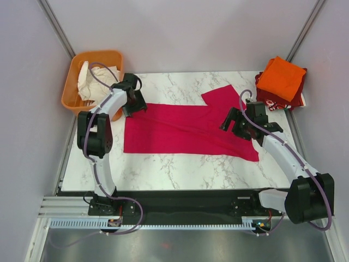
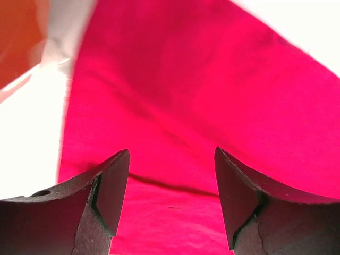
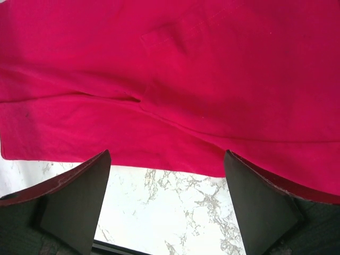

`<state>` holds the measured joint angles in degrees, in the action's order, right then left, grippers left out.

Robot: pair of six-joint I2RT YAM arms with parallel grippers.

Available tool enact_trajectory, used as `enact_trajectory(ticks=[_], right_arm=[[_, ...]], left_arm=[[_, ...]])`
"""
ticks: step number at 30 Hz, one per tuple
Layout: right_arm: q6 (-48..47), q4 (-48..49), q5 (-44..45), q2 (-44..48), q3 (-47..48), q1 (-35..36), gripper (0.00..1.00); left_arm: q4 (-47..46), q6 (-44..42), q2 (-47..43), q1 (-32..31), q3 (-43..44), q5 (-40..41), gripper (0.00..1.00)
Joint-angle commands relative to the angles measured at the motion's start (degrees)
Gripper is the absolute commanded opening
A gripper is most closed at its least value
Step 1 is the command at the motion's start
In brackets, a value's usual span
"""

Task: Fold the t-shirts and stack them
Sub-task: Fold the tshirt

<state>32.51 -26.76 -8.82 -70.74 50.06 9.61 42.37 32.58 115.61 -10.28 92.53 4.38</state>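
A magenta-pink t-shirt [image 1: 185, 128] lies partly folded into a long band across the middle of the marble table [image 1: 180, 166]. One sleeve [image 1: 221, 95] sticks out toward the back. My left gripper [image 1: 133, 106] hovers over the shirt's left end. In the left wrist view it stands open [image 2: 171, 196] with only pink fabric [image 2: 212, 106] below. My right gripper [image 1: 234, 123] is over the shirt's right part, open [image 3: 167, 202] above the hem [image 3: 175, 159] and bare marble. A folded bright orange t-shirt [image 1: 281, 78] rests on a folded dark red one [image 1: 271, 99] at the back right corner.
An orange plastic basket [image 1: 71, 95] holding white cloth [image 1: 90, 79] stands on the table's back left corner, close beside my left gripper. Grey walls close in on both sides. Bare marble runs along the front of the table.
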Motion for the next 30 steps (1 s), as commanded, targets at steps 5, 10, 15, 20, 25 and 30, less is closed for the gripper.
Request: enact_trajectory(ticks=[5,10,15,20,25,30], right_arm=[[-3.2,2.4,5.2,-0.1,0.6,0.1,0.97],[-5.0,1.4,8.4,-9.8,13.1,0.2,0.98],[-7.5,-2.3,14.9,-27.2,34.0,-0.6,0.98],[-10.4,-5.2,18.2,-47.2,54.8,-3.5,0.98],[-14.3,-9.6,20.3,-64.8,80.4,-4.3,0.98],[-15.2,-6.7,21.6,-75.7,89.7,-4.5,0.97]], left_arm=[[5.5,-0.8,-5.5,5.6,1.6,7.6,0.73],[6.7,-4.2,-13.1,3.9,-2.7,3.0,0.72],[7.3,-6.8,-28.3,-0.7,-15.3,-0.6,0.72],[7.4,-6.7,-43.4,-2.5,-30.6,-6.2,0.73],[8.8,-8.0,-54.3,-2.5,-36.2,-12.0,0.73],[7.9,-8.1,-59.3,-2.5,-38.6,-10.9,0.73]])
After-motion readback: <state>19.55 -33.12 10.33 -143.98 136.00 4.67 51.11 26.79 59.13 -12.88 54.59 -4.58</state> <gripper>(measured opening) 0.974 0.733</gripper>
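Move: Wide open, some 12 cm above the table, the right hand has the far corner of the t-shirt's sleeve about 33 cm ahead and 6 cm to its right. That sleeve's left corner lies roughly 25 cm ahead and 16 cm left, the folded stack 29 cm ahead and 36 cm right. For the left hand the orange bin's middle is about 26 cm left and 10 cm ahead; the shirt's near left corner lies some 20 cm back and 7 cm left, about 5 cm below. Reaching out over the shirt, the right hand goes forward about 33 cm and somewhat right to its far sleeve corner, rising slightly, then sinking, its left side rolling down some 20 degrees, fingers wide open. The left hand shoves the bin about 6 cm left, then draws back some 20 cm and up towards the shirt's near left corner, still part-open and empty. ##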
